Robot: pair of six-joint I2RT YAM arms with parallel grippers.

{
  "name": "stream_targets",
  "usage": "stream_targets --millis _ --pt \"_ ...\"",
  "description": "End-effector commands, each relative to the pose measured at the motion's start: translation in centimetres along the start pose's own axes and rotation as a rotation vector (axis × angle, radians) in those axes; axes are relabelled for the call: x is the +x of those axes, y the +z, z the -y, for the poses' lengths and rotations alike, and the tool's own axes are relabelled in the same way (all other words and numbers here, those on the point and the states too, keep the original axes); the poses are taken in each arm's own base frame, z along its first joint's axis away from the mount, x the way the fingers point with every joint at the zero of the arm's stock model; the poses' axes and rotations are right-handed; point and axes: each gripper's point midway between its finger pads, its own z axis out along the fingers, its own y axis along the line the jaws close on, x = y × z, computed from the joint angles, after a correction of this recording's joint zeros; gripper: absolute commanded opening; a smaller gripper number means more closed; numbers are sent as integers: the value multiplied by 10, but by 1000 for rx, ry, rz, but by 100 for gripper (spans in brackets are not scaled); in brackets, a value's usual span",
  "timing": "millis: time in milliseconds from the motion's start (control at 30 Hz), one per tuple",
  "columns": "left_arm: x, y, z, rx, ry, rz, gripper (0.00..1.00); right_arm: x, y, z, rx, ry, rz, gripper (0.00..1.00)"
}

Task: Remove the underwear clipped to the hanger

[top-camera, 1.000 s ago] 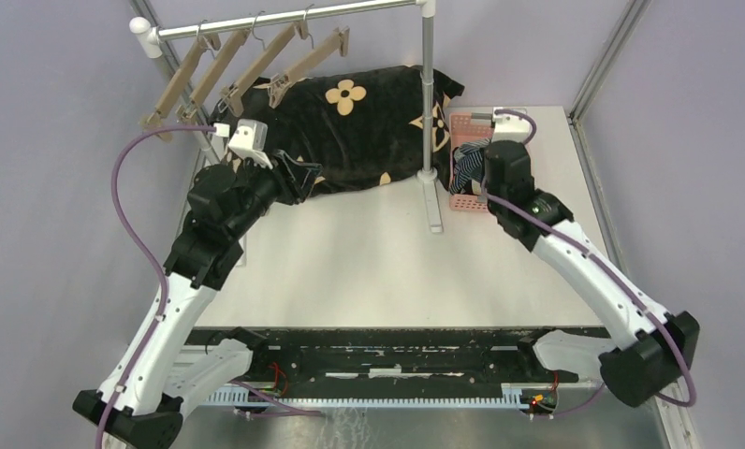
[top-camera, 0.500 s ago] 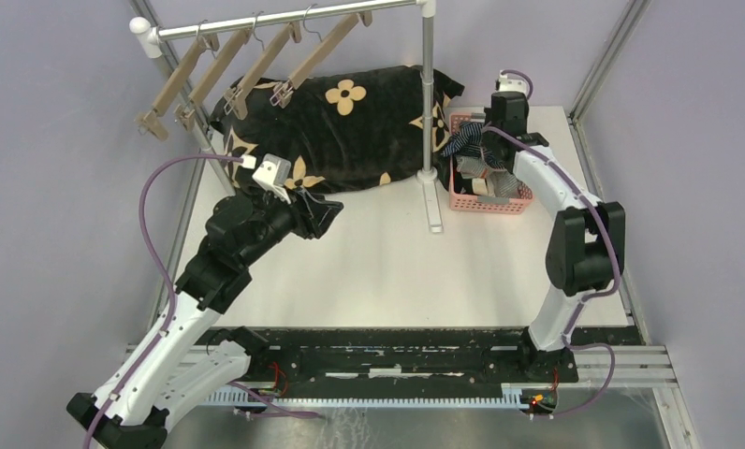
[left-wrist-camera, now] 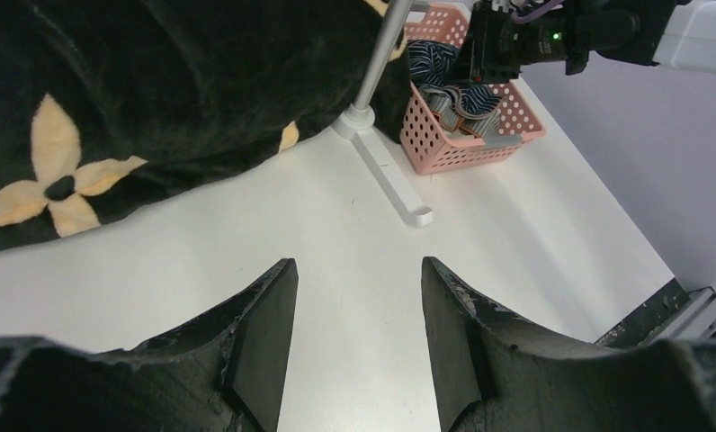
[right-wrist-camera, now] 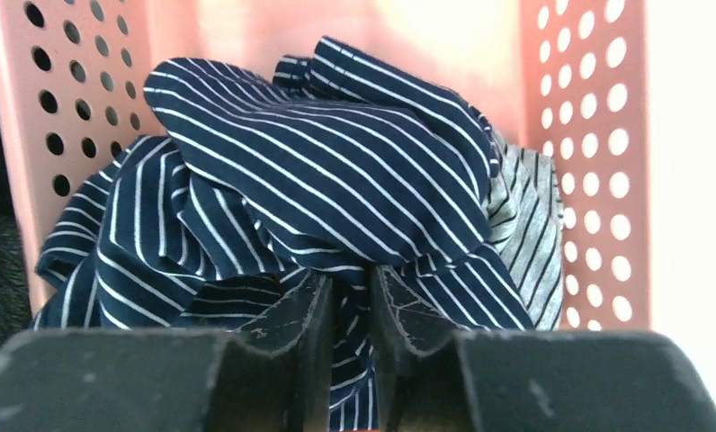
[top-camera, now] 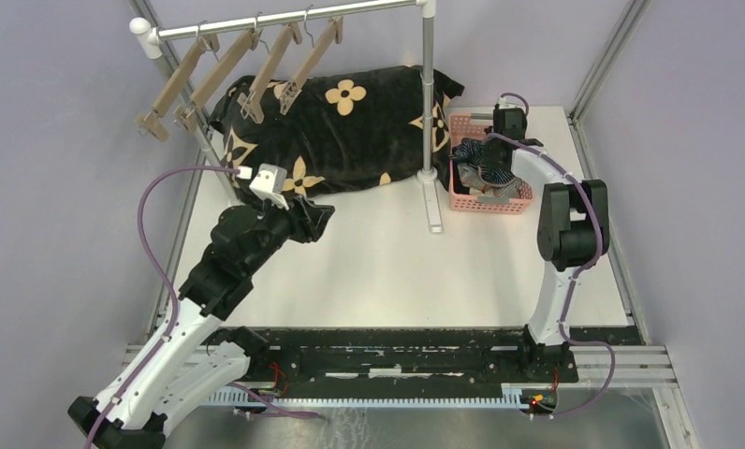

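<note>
The navy striped underwear (right-wrist-camera: pixel 318 171) lies bunched in the pink basket (top-camera: pixel 462 196), on top of the grey striped underwear (right-wrist-camera: pixel 525 225). It also shows in the top view (top-camera: pixel 476 159) and the left wrist view (left-wrist-camera: pixel 431 63). My right gripper (right-wrist-camera: pixel 350 288) is over the basket, opening on a fold of the navy underwear. The black underwear is hidden. My left gripper (left-wrist-camera: pixel 354 270) is open and empty, well above the white table (top-camera: pixel 387 253) in front of the flowered cloth. Several wooden clip hangers (top-camera: pixel 266 65) hang bare on the rail.
The big black cloth with tan flowers (top-camera: pixel 350 122) lies at the back under the rail (top-camera: pixel 284 17). The rack's post (top-camera: pixel 428 94) and its foot (top-camera: pixel 433 210) stand between cloth and basket. Walls close in on both sides.
My right arm swung back and brought the navy underwear down into the basket. My left gripper drew away from the hangers toward the table's middle. The hangers swung.
</note>
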Motion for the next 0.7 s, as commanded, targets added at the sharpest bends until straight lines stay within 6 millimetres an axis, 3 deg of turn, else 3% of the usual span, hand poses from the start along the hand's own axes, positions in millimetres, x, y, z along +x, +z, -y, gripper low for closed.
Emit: stream_targets --millis 0,33,67,233,500,667 --pt "-21 -16 -9 -62 -8 111 60 -61 -34 5 -42 31 138 55" --pt "-22 -20 -11 -72 -5 118 60 -72 -44 9 -39 28 167 97" --pt "-23 -22 -13 -83 -3 122 60 -82 -53 13 -30 27 195 100" --pt "-22 -27 -19 -110 3 126 60 -113 -94 43 101 35 275 100" --pt "-24 -35 -28 -154 13 151 60 -115 -146 69 170 38 394 100" --pt "-27 -51 -42 -227 10 198 60 -118 -194 95 225 79 519 100"
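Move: The striped underwear is still between the right hand's just-parting fingers down in the basket, its middle about 2 cm ahead, 2 cm left and 2 cm below. The basket's middle is right at the hand and some 4 cm lower. The grey striped underwear lies about 7 cm right and 2 cm back, and the rack post's foot some 17 cm left and 5 cm back. From the left hand, the striped underwear is roughly 27 cm ahead, 36 cm right and 23 cm below. The right fingers let go of the striped underwear, springing wide open, and the hand climbs out of the basket by about 17 cm, bearing right past the basket's right side and then drawing back a little as the fingers tilt up some 20 degrees. The left hand, empty and half open, eases a few centimetres left and turns slightly counter-clockwise. ##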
